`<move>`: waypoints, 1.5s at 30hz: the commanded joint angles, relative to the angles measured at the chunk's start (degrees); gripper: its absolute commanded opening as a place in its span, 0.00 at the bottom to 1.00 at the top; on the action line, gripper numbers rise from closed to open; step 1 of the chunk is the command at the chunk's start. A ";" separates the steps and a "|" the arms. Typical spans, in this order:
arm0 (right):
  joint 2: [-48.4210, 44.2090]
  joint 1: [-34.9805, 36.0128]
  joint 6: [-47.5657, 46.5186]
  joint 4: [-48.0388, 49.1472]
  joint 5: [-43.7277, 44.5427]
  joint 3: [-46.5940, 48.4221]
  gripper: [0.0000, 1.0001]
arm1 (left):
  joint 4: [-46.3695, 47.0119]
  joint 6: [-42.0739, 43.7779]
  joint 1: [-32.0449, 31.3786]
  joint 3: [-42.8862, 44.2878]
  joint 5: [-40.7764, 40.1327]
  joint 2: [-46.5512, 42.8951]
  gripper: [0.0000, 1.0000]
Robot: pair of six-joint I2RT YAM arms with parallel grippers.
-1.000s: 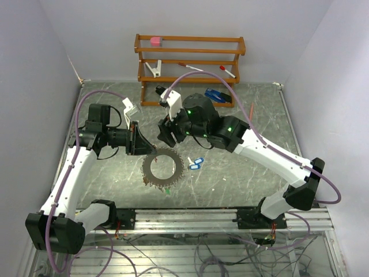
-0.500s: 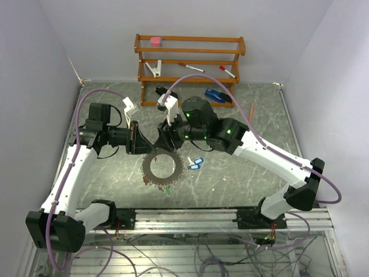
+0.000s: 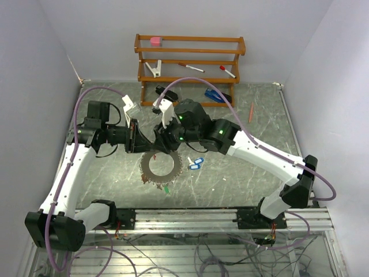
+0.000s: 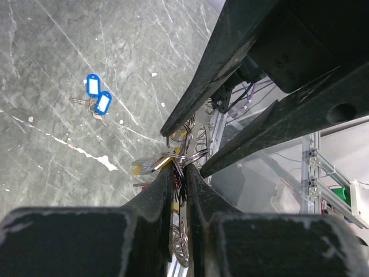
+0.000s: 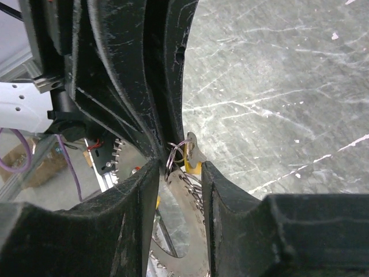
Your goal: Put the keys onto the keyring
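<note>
The keyring, a silvery toothed disc, stands tilted near the table's middle. My left gripper is shut on its upper rim; in the left wrist view the jaws pinch the rim and its small split rings. A key with a yellow tag hangs from a split ring at that rim. My right gripper straddles this key and the keyring, its jaws narrow with a gap still showing. Two blue-tagged keys lie on the table right of the ring. A green tag and a red tag hang at its lower edge.
A wooden rack stands at the back with a clip, pens and a pink block. A blue stapler lies on its bottom shelf. An orange pen lies at the right. The blue-tagged keys rest on bare marbled table.
My right gripper has moved left and down to the keyring's top rim and narrowed its jaws around the yellow-tagged key. The left gripper has kept its hold on the ring.
</note>
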 commanded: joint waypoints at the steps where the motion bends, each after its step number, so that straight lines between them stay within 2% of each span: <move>1: 1.04 0.20 -0.24 -0.41 0.32 0.75 0.34 | -1.12 1.02 -0.12 2.04 0.43 -0.78 0.07; 6: 0.24 0.24 -0.35 0.65 0.58 -0.05 0.28 | -1.28 1.45 -0.12 1.47 -0.10 -1.41 0.07; 12: -1.01 0.24 -0.20 0.57 0.30 -0.27 0.27 | -1.30 1.69 -0.12 1.54 -0.02 -1.20 0.07; 15: -0.93 0.23 -0.30 0.38 0.33 -0.52 0.17 | -1.82 1.99 -0.12 2.04 0.06 -0.94 0.07; 20: -1.34 0.20 -0.27 1.03 -0.55 -0.57 0.12 | -2.03 2.26 -0.12 1.70 -0.45 -1.22 0.07; 23: -1.54 0.20 -0.69 0.85 -0.18 -0.51 0.00 | -1.69 1.71 -0.12 1.90 -0.31 -1.45 0.07; 30: -3.89 0.20 -1.55 2.36 0.85 -1.23 0.00 | -6.60 6.23 -0.12 6.95 -0.19 0.70 0.11; 31: -4.32 0.20 -1.85 2.43 1.63 -1.11 0.00 | -7.28 6.92 -0.12 8.08 0.00 1.15 0.12; 34: -5.38 0.20 -3.09 2.03 3.71 -0.46 0.00 | -7.79 7.63 -0.12 9.77 -0.13 1.79 0.29; 37: -6.21 0.20 -4.09 1.46 5.00 -0.06 0.00 | -6.44 6.21 -0.12 11.14 -0.38 1.66 0.39; 41: -7.21 0.12 -5.79 0.44 5.72 0.44 0.00 | -4.72 5.75 -0.12 13.38 -1.77 0.63 0.44; 45: -7.25 0.11 -6.97 -1.33 4.49 1.92 0.00 | -7.11 13.10 -0.12 17.03 -3.62 0.11 0.45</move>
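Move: The left hand already grips the bunched small rings at the keyring's far rim, about 2 cm to its right. From the right hand, open around them, they sit roughly 1 cm left and 1 cm below. The keyring's big round plate slopes down from there, its middle some 6 cm back, 1 cm right and 6 cm below the right hand. The blue-tagged keys lie on the table, level ahead, about 15 cm right and 25 cm below it. The right fingers shut on a thin ring of the keyring after easing down under a centimetre, while the left keeps its hold almost still. Then both hands rise; the left opens partway, lets go and climbs about 5 cm, rolling some 10 degrees, as the right keeps its pinch, going up 3 cm and drawing 2–3 cm right, away from the left. ##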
